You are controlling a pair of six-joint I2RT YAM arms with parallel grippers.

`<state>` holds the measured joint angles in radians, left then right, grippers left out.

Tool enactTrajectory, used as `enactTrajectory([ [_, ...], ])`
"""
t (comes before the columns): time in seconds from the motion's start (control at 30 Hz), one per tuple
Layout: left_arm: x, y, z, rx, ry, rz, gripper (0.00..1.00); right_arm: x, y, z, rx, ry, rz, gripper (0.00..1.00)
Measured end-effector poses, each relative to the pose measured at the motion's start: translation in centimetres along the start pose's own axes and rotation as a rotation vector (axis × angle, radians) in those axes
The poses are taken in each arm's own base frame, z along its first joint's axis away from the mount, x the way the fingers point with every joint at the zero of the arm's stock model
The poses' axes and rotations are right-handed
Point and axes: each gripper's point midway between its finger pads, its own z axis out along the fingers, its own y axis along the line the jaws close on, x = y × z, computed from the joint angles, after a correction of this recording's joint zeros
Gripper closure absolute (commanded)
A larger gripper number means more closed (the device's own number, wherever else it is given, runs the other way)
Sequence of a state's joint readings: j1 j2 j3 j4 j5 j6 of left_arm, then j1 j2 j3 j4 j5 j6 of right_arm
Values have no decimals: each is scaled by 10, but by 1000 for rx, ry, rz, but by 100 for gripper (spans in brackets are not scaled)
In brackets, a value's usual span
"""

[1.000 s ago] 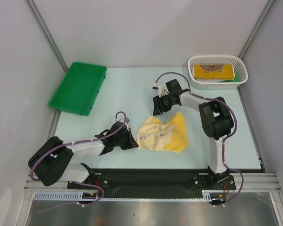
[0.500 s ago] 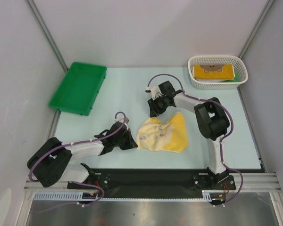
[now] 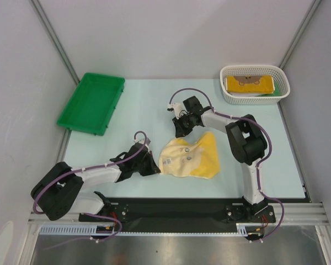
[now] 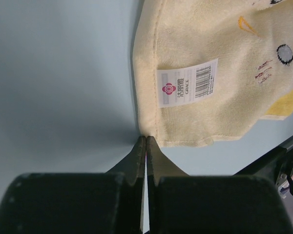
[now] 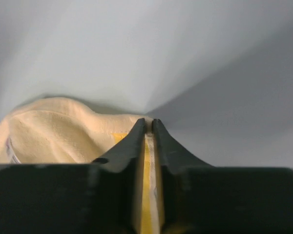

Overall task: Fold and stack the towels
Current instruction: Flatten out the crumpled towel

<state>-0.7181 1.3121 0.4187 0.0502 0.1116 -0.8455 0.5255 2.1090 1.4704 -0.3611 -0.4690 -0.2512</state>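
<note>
A yellow towel [image 3: 190, 157] with small printed marks and a white label lies crumpled on the pale table in front of the arms. My left gripper [image 3: 156, 167] is low at the towel's near left corner. In the left wrist view the left gripper [image 4: 145, 139] is shut, pinching the corner of the towel [image 4: 210, 73]. My right gripper [image 3: 180, 132] sits at the towel's far left edge. In the right wrist view the right gripper [image 5: 148, 122] is shut on a yellow and cream strip of the towel [image 5: 53, 131]. Another folded yellow towel [image 3: 248, 84] lies in the basket, over a sliver of green cloth [image 3: 269, 95].
A white mesh basket [image 3: 254, 67] stands at the far right corner. A green plastic tray [image 3: 92, 102] sits at the far left, overhanging the table's edge. Grey walls close in both sides and the back.
The right gripper has shifted a little left along the towel's far edge and closed on the cloth. The left arm and the towel's near corner have stayed put.
</note>
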Motion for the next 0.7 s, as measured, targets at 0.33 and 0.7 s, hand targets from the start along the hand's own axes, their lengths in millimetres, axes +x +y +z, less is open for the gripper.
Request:
enactTrajectory([
  [0.33, -27, -12, -15, -69, -13, 131, 100, 0, -10, -23, 119, 29, 95, 100],
  [0.7, -216, -185, -202, 84, -586, 610, 100, -169, 27, -307, 500, -603, 36, 100],
])
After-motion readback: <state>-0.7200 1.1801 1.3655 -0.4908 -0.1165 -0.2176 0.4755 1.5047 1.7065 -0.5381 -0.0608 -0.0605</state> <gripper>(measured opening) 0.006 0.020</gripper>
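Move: Level with the right fingertips, between their still slightly open pads, lies the far corner of the crumpled towel. From the left hand, which already pinches the near-left corner, that far corner is about 19 cm ahead and 8 cm to the right. The towel's middle is roughly 11 cm back and 4 cm left of the right hand. From the right hand, the green bin stands some 18 cm ahead and 38 cm left, the white basket about 29 cm ahead and 34 cm right. Closing its last small gap, the right hand pinches the towel's far corner, then sweeps it up about 34 cm while drifting some 9 cm right, turning clockwise and tipping its fingers upward. Alongside, the left hand keeps its corner and rises about 33 cm, going 10 cm forward, its fingers tipping up by nearly 50 degrees; both start slowly and speed up. ##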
